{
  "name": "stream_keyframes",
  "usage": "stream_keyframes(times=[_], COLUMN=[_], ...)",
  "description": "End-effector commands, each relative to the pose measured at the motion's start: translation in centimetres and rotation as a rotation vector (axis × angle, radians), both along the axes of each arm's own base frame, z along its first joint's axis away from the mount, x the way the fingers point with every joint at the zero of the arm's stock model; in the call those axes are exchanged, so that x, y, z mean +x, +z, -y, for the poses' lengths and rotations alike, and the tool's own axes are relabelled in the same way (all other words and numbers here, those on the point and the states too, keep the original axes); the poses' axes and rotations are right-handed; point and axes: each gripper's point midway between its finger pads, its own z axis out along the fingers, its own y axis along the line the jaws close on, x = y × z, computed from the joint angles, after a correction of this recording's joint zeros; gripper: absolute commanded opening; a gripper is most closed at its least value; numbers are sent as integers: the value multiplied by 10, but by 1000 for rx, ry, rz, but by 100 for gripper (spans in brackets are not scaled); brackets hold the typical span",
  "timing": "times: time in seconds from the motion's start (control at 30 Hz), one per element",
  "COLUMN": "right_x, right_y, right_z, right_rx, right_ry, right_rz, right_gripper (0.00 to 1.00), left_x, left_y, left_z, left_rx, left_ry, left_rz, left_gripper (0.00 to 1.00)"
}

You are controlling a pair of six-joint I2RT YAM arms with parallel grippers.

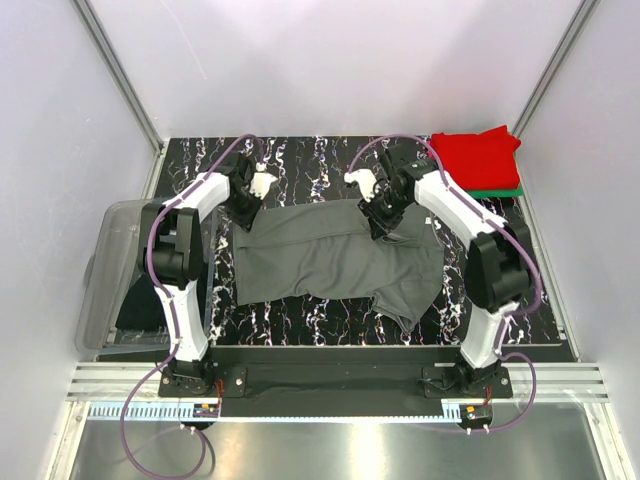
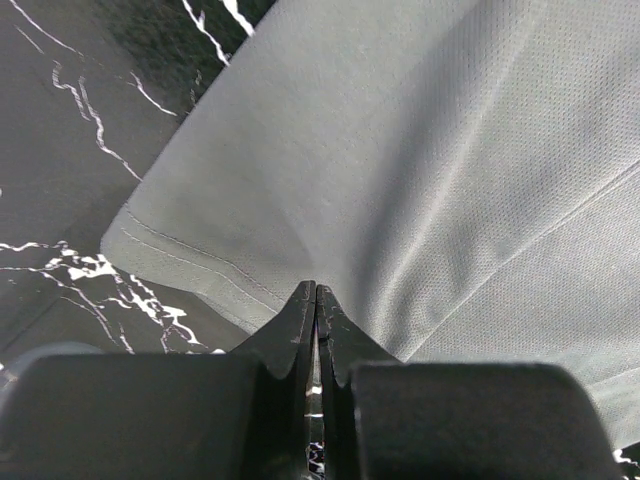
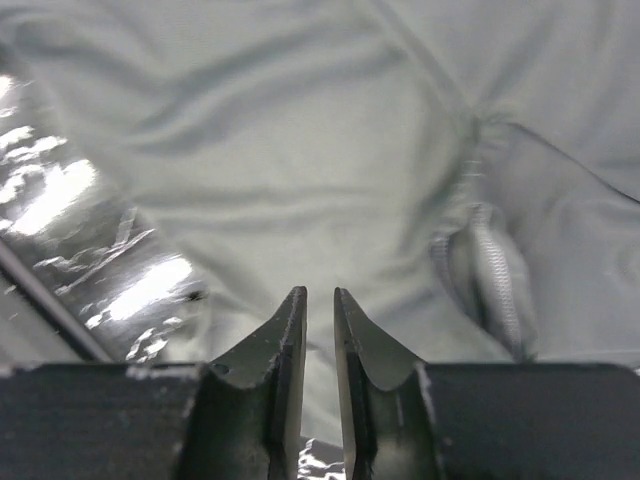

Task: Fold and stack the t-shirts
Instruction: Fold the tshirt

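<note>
A dark grey t-shirt (image 1: 330, 258) lies spread and rumpled across the middle of the black marbled table (image 1: 300, 160). My left gripper (image 1: 243, 213) is at the shirt's far left corner. In the left wrist view its jaws (image 2: 316, 290) are pressed together on the stitched hem of the shirt (image 2: 400, 150). My right gripper (image 1: 380, 225) is at the far right part of the shirt. In the right wrist view it (image 3: 319, 292) hangs well above the cloth (image 3: 300, 150) beside the ribbed collar (image 3: 490, 260), jaws a narrow gap apart. A folded red t-shirt (image 1: 478, 155) lies on a green one (image 1: 503, 190) at the far right corner.
A clear plastic tub (image 1: 108, 270) sits on the table's left side beside the left arm. White walls and metal posts close in the back and sides. Bare table (image 2: 60, 150) shows to the left of the shirt's hem.
</note>
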Motion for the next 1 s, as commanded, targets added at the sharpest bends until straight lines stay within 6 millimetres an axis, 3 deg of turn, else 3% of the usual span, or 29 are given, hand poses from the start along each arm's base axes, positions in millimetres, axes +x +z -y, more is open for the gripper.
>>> stream_keyframes(times=[0.0,0.13,0.23,0.4,0.53,0.7,0.8,0.83,0.97], right_x=[47,103,126,132,121,100,74,68,30], right_y=[-10,-11,-13,-39,-58,-55,-48,-35,-14], right_z=[23,39,47,46,45,44,42,39,23], right_rx=[-39,-38,-40,-51,-53,-60,-72,-66,-82], right_ry=[-82,-148,-166,-152,-157,-145,-113,-102,-33], right_rz=[53,111,136,96,34,7,-8,15,31], right_gripper=[23,22,22,22,22,22,21,21,21], left_x=[24,19,13,5,2,0,2,2,6], left_y=[21,21,18,20,20,20,19,19,19], left_z=[2,4,2,0,-2,-2,-1,-1,3], left_rx=[-14,-29,-22,-17,-10,-12,-18,-22,-45], left_ry=[3,15,19,19,23,24,22,23,27], left_rz=[91,77,63,63,62,67,71,72,87], left_gripper=[4,4,4,4,4,4,4,4,4])
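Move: The puckered fold in the grey t-shirt lies about 6 cm ahead of my right hand, 6 cm to its right and 10 cm below. The shirt's far edge runs about 9 cm beyond the fold. The near sleeve end hangs roughly 17 cm back from that hand and 7 cm to its right, also 10 cm down. From my left hand the fold is some 34 cm to the right and 3 cm back. I swing my right hand forward about 12 cm and a little right, sinking as it goes, towards the far part of the shirt; then I draw it back low over the cloth some 8 cm to the fold, dipping further and just starting to lift, fingers kept slightly apart. My left hand, fingers still shut, stays on the far-left corner. ##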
